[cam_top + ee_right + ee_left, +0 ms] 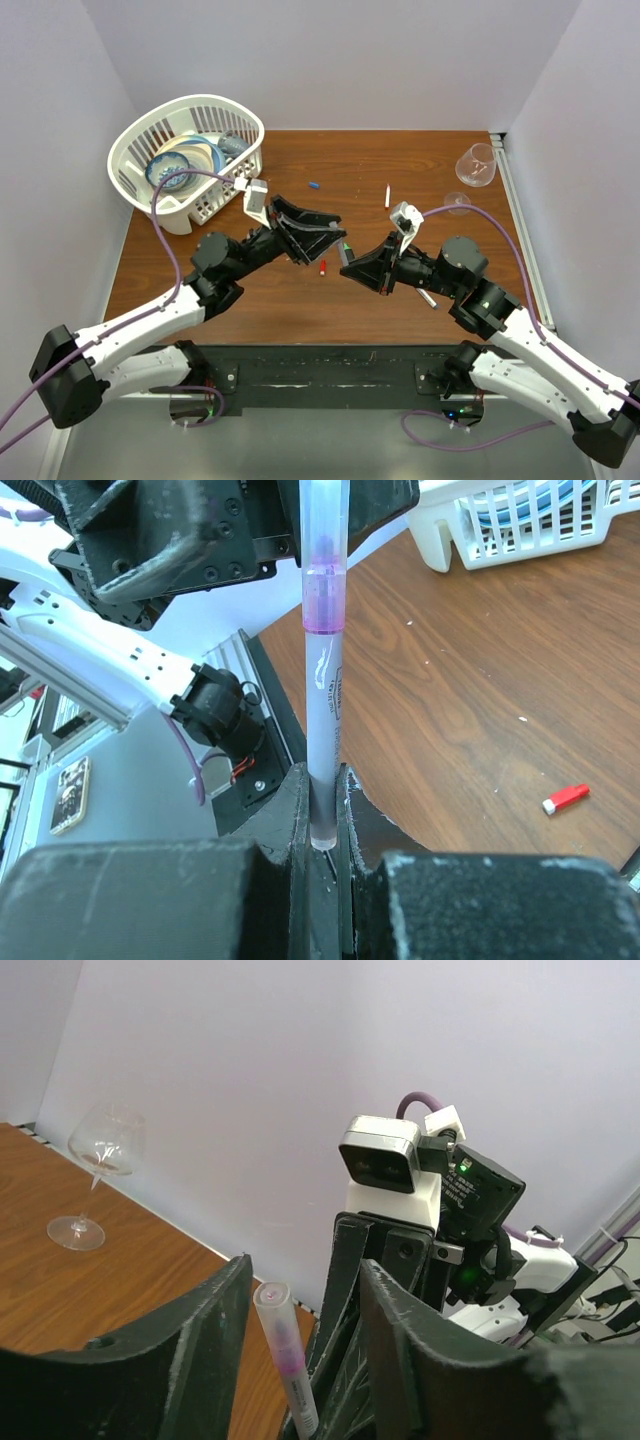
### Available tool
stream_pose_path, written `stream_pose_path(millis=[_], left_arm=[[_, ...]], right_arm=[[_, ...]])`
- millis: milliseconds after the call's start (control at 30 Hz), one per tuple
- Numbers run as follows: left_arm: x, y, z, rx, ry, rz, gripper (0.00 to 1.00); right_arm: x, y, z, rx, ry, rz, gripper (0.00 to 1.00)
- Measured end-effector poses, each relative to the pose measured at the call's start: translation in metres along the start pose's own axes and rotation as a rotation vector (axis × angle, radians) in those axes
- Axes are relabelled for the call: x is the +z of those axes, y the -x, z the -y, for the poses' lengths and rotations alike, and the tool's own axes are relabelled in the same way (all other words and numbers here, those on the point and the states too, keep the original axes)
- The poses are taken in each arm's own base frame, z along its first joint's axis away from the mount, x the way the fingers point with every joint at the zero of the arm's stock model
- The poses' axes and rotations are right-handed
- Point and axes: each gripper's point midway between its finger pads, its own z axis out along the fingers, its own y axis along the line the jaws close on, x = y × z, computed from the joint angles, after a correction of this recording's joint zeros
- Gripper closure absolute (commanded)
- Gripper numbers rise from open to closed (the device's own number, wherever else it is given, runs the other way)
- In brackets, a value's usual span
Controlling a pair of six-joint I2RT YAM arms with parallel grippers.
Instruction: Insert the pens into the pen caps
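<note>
My right gripper (322, 780) is shut on the lower end of a thin purple pen (324, 680). The pen stands straight out from its fingers, with a clear cap (322, 540) over its purple tip. The capped end (277, 1325) lies between the jaws of my left gripper (300, 1285), which stand open; the cap sits close to the left finger (205, 1350) with a gap on the right. Both grippers meet above the table's middle (332, 250). A red cap (323, 266) lies on the table below them, and a blue cap (314, 185) lies farther back. A white pen (388, 195) lies at the back right.
A white basket (160, 210) with dishes stands at the back left. A wine glass (478, 165) stands at the back right corner, and the same glass (100, 1160) shows in the left wrist view. A grey pen (428, 298) lies beside the right arm.
</note>
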Motion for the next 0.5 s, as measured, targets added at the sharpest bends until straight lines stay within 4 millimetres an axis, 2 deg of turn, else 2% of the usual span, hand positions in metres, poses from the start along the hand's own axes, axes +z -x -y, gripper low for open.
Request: stream_pose_path(millis=[33,167,333,500], left_arm=[[0.001,0.0,0.0,-0.001,0.001,-0.002,0.6],[0.002,-0.003,-0.004,-0.006,0.011,-0.012,1.0],[0.003,-0.007,-0.001,-0.048,-0.022,-0.015,1.0],[-0.008,-0.011,-0.005,-0.115,-0.036,0.04,1.0]], right_arm=[[0.0,0.0,0.0,0.001,0.0,0.0,1.0],[0.0,0.0,-0.001,0.002,0.005,-0.002,1.0],[-0.001,-0.001,0.001,-0.005,-0.009,-0.004,1.0],[-0.001,-0.001,0.004,-0.019,-0.051,-0.042,1.0]])
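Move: The pen cap stands between the left hand's parted fingers, level with them forward and sideways, its middle about 2 cm below. On the table some 36 cm below that hand, the red cap lies 13 cm ahead and 3 cm to its left, the green marker about 15 cm ahead and 4 cm to its right. The right hand holds the pen's lower end; the pen cap is about 4 cm ahead of it and 6 cm above, neither left nor right. The left fingers shut from about half open and pinch the upper end of the pen cap. That hand hardly shifts until they are closed, then sinks roughly 1.5 cm towards the right hand while its wrist turns some 5 degrees. The right hand stays almost in place, keeps its hold on the pen's lower end and tilts slightly. ##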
